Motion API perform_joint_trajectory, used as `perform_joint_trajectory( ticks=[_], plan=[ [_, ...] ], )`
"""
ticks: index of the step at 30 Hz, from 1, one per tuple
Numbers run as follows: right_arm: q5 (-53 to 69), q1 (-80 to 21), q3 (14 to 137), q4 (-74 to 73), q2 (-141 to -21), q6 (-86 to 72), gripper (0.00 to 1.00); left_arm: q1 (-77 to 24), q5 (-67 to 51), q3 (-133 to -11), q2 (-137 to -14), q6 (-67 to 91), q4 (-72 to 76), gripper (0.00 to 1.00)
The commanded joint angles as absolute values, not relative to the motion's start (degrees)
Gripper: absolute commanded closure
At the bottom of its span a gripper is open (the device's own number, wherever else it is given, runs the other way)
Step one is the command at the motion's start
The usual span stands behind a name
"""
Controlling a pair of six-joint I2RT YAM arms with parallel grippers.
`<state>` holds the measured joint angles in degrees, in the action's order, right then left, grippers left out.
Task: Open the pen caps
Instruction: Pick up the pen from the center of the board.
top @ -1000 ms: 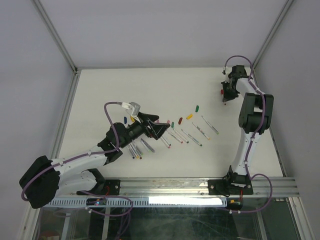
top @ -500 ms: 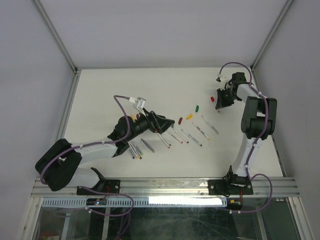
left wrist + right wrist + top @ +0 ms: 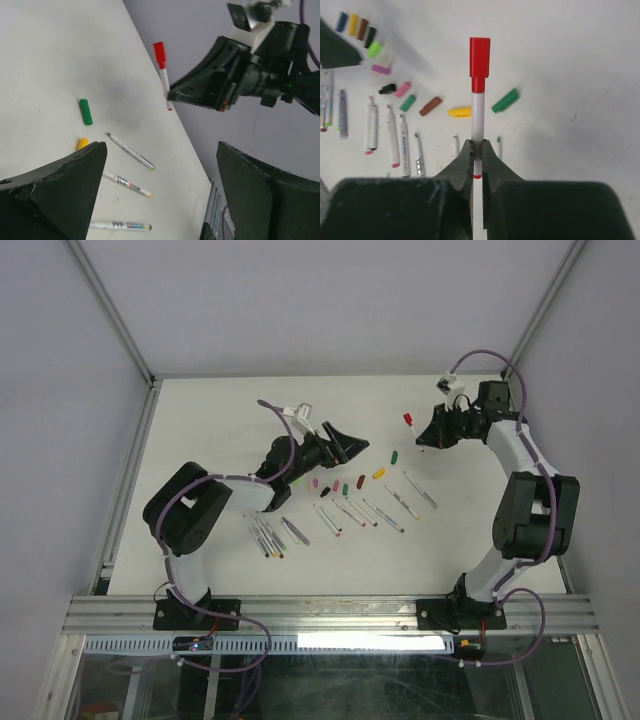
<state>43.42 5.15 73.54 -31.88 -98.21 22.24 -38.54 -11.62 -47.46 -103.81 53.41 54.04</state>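
Note:
My right gripper [image 3: 477,147] is shut on a white pen [image 3: 478,112] that carries a red cap [image 3: 480,50] on its far end. It holds the pen above the back right of the table [image 3: 200,420]. In the left wrist view the same red cap [image 3: 159,51] points up, above the right gripper [image 3: 172,97]. My left gripper [image 3: 352,447] stands open and empty in the air, a short way left of that pen, with wide-set fingers [image 3: 60,180]. Loose pen caps lie on the table below: green [image 3: 505,100], yellow [image 3: 459,112], brown [image 3: 430,106], pink [image 3: 402,89].
Several uncapped pens [image 3: 400,502] lie in a row in the middle of the table, with more pens [image 3: 268,538] near the left arm. A further cluster of coloured caps [image 3: 362,29] lies to the left. Metal frame rails [image 3: 130,470] border the table.
The left arm swung from the pen row up and right toward the right gripper, still open. The right gripper carried the red-capped pen leftward, toward the table's middle.

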Motion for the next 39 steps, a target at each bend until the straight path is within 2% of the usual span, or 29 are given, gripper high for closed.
perform_joint_trajectory(
  ticks=[1, 11, 18, 23, 31, 36, 38, 39],
  plan=[
    [56.18, 4.02, 72.03, -28.18, -92.92, 20.25, 1.00, -38.43, -10.19, -56.34, -109.02, 55.87, 58.32, 0.07],
    [60.56, 0.19, 70.77, -27.83, -89.91, 19.91, 1.00, -38.74, -6.21, -65.29, -117.61, 61.83, 64.03, 0.06],
    [58.32, -2.40, 71.16, -28.38, -90.94, 20.39, 1.00, -39.66, -5.26, -64.81, -118.22, 63.45, 66.63, 0.10],
    [56.11, -4.37, 71.22, -28.82, -91.36, 21.07, 1.00, -40.29, -5.37, -65.39, -118.52, 64.05, 66.28, 0.19],
    [52.01, -6.31, 71.90, -29.76, -92.31, 22.06, 1.00, -40.90, -6.54, -66.84, -119.78, 65.04, 64.08, 0.54],
    [50.62, -6.87, 72.14, -30.58, -92.40, 22.85, 1.00, -40.92, -7.09, -67.07, -120.12, 64.56, 63.52, 0.90],
    [50.73, -6.86, 72.23, -30.51, -92.14, 22.74, 1.00, -40.91, -7.43, -66.93, -119.93, 64.09, 63.37, 1.00],
    [50.80, -6.81, 72.28, -30.36, -92.04, 22.39, 1.00, -40.95, -7.54, -66.77, -119.87, 63.86, 63.44, 1.00]
  ],
)
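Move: The red cap, on the end of the pen the right hand already holds, is about 11 cm ahead of the left hand, 15 cm to its right and 2 cm lower. On the board, some 14 cm below that hand, the green cap lies 5 cm ahead and 11 cm right, the yellow cap level and 7 cm right. From the right hand the left gripper is 18 cm left, 4 cm back, 4 cm higher. Leftward, with some 5 cm of drawing back and a net rise of 3 cm, the right hand carries the pen about 10 cm to the left gripper, turning some 15 degrees counter-clockwise and keeping its pinch. The open left hand goes forward and right to meet it, about 6 and 5 cm, rolling some 10 degrees with its left side sinking, then its fingers close and pinch the red cap. ##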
